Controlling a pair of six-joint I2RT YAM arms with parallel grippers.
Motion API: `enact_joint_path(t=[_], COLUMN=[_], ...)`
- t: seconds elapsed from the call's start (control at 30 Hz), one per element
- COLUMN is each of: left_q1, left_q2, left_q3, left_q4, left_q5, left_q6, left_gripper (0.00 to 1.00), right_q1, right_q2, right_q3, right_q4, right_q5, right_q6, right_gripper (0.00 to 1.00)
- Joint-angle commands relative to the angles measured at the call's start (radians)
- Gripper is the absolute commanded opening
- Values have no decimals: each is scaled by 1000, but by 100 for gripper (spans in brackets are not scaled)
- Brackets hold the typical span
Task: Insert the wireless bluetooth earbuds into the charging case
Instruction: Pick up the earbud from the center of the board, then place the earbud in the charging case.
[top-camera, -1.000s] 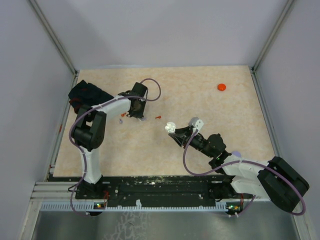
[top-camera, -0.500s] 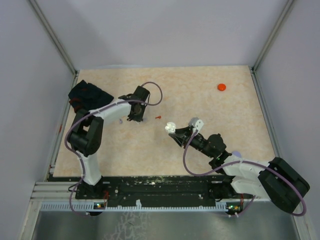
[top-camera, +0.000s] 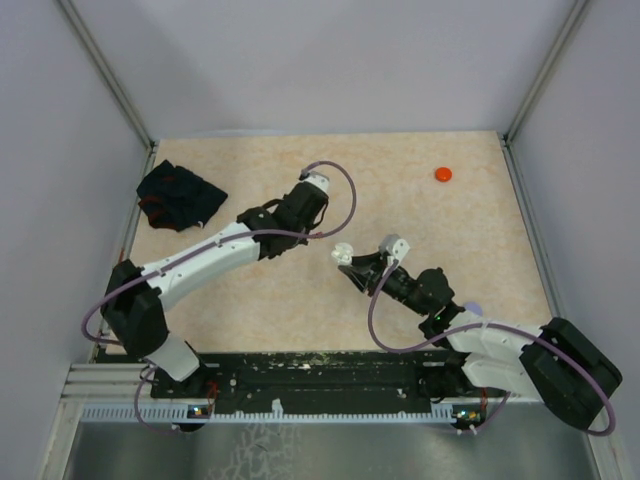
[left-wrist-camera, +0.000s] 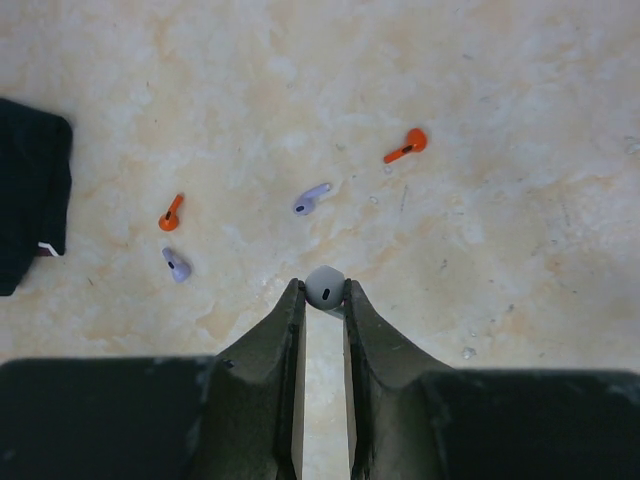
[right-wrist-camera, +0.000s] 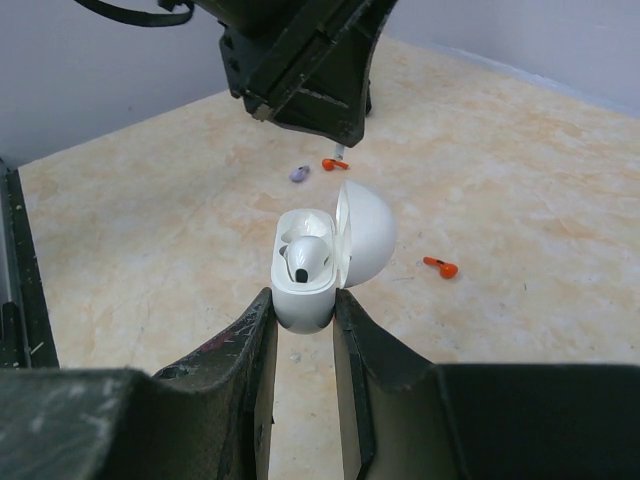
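Note:
My right gripper (right-wrist-camera: 303, 300) is shut on the base of a white charging case (right-wrist-camera: 305, 285), which also shows in the top view (top-camera: 342, 255). Its lid (right-wrist-camera: 368, 232) is open and one white earbud (right-wrist-camera: 305, 257) sits inside. My left gripper (left-wrist-camera: 324, 292) is shut on a white earbud (left-wrist-camera: 324, 285) and holds it above the table. In the top view the left gripper (top-camera: 312, 228) is just left of and behind the case. Two red earbuds (left-wrist-camera: 406, 147) (left-wrist-camera: 171, 213) and two pale purple earbuds (left-wrist-camera: 312, 199) (left-wrist-camera: 177, 265) lie on the table below it.
A black cloth (top-camera: 180, 195) lies at the far left of the table. A red round disc (top-camera: 443, 174) lies at the back right. Grey walls stand round the beige table (top-camera: 420, 220).
My left arm has risen from the table and moved slightly right, closer to the case. The right arm with the case has stayed still.

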Motion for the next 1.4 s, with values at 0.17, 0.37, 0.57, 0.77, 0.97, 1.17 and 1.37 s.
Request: enact_joint_path(t=[0.17,0.37,0.57,0.77,0.97,1.17,1.37], left_q1=[-178,-263,-355,-389,-416,-432,-435], left_q2=[-191,-312,-354,-389,-397,-370,-351], left_q3=[-111,-254,-378,-478,-572,-590,-593], left_q4=[183,432,680,911,1118,1189,1196], left_q5=[-193,-167,-178,-128,-32,31,65], left_q6=[47,193,399,510,631,687,703], left_gripper=[17,15,15,14,14,15,15], right_q1=[0,1,1,1,0,1,0], right_q2=[-31,-15,6,11,-4,-20,-23], right_q3=[-11,-31,-63,-69,-74,-77,-79], right_q4=[85,143,245,265,264,258,264], right_q5=[45,55,71,72,70,65,61], right_q6=[-6,-28,-61,-81,-82,-84,-83], right_gripper=[0,0,0,0,0,0,0])
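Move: Behind and to the right of the left hand, which already holds the white earbud, is the open charging case: some 10 cm back, 11 cm right and about 3 cm higher. On the table about 14 cm below this hand, a lavender earbud lies 6 cm ahead and 2 cm left, an orange one 7 cm ahead and 4 cm right. The right hand has the case between its own fingertips; the held earbud is about 10 cm ahead, 11 cm left and 3 cm lower. Carrying the pinched white earbud away from the table, the left hand swings back, right and up in about equal parts, nearly 20 cm in all, to just above and beside the case. On the way its fingers tip up from steeply down to about level, some 45 degrees, and turn clockwise, keeping their grip. The right hand keeps hold of the case and eases some 2 cm right and 1 cm up. ##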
